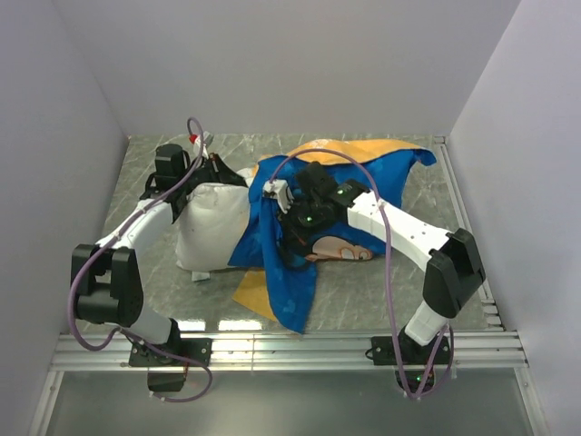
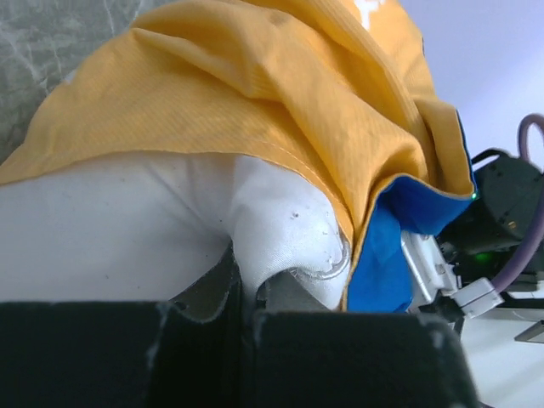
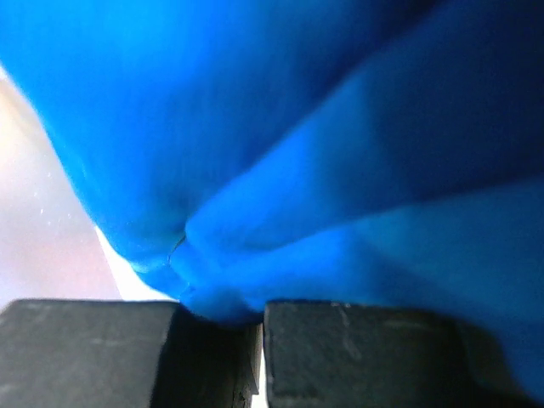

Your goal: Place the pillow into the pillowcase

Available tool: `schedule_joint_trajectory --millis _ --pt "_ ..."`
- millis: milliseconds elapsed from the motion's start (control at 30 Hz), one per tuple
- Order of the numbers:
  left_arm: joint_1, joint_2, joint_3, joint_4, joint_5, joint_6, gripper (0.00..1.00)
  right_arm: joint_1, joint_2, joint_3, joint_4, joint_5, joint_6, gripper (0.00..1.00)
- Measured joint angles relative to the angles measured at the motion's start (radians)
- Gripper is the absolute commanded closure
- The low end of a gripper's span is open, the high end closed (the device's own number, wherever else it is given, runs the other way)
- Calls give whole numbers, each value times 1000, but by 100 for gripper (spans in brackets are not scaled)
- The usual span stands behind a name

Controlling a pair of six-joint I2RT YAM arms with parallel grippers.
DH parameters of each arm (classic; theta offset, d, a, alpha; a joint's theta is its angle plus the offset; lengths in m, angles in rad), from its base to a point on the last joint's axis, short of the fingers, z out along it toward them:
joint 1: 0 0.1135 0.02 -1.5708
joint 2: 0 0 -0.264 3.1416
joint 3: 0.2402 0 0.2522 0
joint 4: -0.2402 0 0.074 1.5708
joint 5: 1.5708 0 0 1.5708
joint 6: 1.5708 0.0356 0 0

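Observation:
The white pillow (image 1: 211, 229) lies left of centre, its right end under the pillowcase (image 1: 354, 173). The pillowcase is spread blue side up, with orange showing at the back and front edges. My left gripper (image 1: 221, 174) sits at the pillow's far corner. In the left wrist view it (image 2: 245, 285) is shut on a fold of the white pillow (image 2: 280, 221), and the orange pillowcase (image 2: 255, 93) drapes over the pillow. My right gripper (image 1: 277, 194) is at the pillowcase's left edge. In the right wrist view it (image 3: 259, 316) is shut on bunched blue pillowcase (image 3: 297, 170).
White walls close in the grey marbled table (image 1: 408, 291) on the left, back and right. An aluminium rail (image 1: 290, 350) runs along the near edge. The right arm (image 1: 399, 227) lies across the pillowcase. Purple cables (image 1: 386, 272) loop from both arms.

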State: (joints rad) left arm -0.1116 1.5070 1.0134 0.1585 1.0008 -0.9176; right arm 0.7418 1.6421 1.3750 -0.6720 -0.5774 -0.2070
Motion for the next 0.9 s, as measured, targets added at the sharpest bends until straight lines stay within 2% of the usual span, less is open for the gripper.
schedule_joint_trajectory --millis 133,200,367,400,433,500,533,567,600,633,733,833,900 --pt "-16 3 60 -50 -25 51 100 -16 47 129 -83 28 0 100" --pt "-13 28 169 -109 -34 101 99 -28 60 190 -91 40 1 100" --pt "-10 70 409 -212 -31 232 100 -37 11 212 -7 77 13 100" --pt "-11 60 428 -235 -30 277 99 -35 -13 194 24 89 12 96" --pt "-13 48 434 -260 -31 318 99 -31 -40 169 43 100 11 90" --pt "-25 7 428 -353 -45 455 99 -6 -103 105 56 113 -3 70" --pt "-37 -14 420 -410 -55 528 99 20 -138 74 60 109 -9 51" --pt "-58 -38 404 -476 -73 610 99 47 -167 49 56 102 -17 45" --pt "-89 -67 374 -531 -99 707 99 83 -207 14 53 92 -32 32" --pt "-126 -98 337 -586 -126 800 99 117 -254 -30 43 76 -44 2" --pt "-254 -188 186 -684 -230 1039 99 150 -398 -146 -60 27 -113 1" --pt "-387 -278 43 -687 -312 1228 100 -8 -544 -253 -116 42 -172 0" --pt "-439 -321 -6 -675 -346 1302 100 -152 -640 -278 -158 93 -209 0"
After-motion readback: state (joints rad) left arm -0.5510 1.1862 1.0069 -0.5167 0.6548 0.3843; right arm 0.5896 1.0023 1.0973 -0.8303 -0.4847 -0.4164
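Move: The left hand already pinches the pillow's end; the pillow's middle lies about 9 cm to its left, 7 cm back and 12 cm below, and the pillowcase's mouth is some 5 cm to its right and 3 cm back, 3 cm below. The right hand already grips a blue fold of the pillowcase; the pillowcase's bulk lies about 12 cm to its right, 7 cm ahead and 7 cm below, the pillow's middle 22 cm left and 5 cm ahead. Both hands lift some 9 cm, then left swings pillow back and down, right releases pillowcase, backs off rightward. ##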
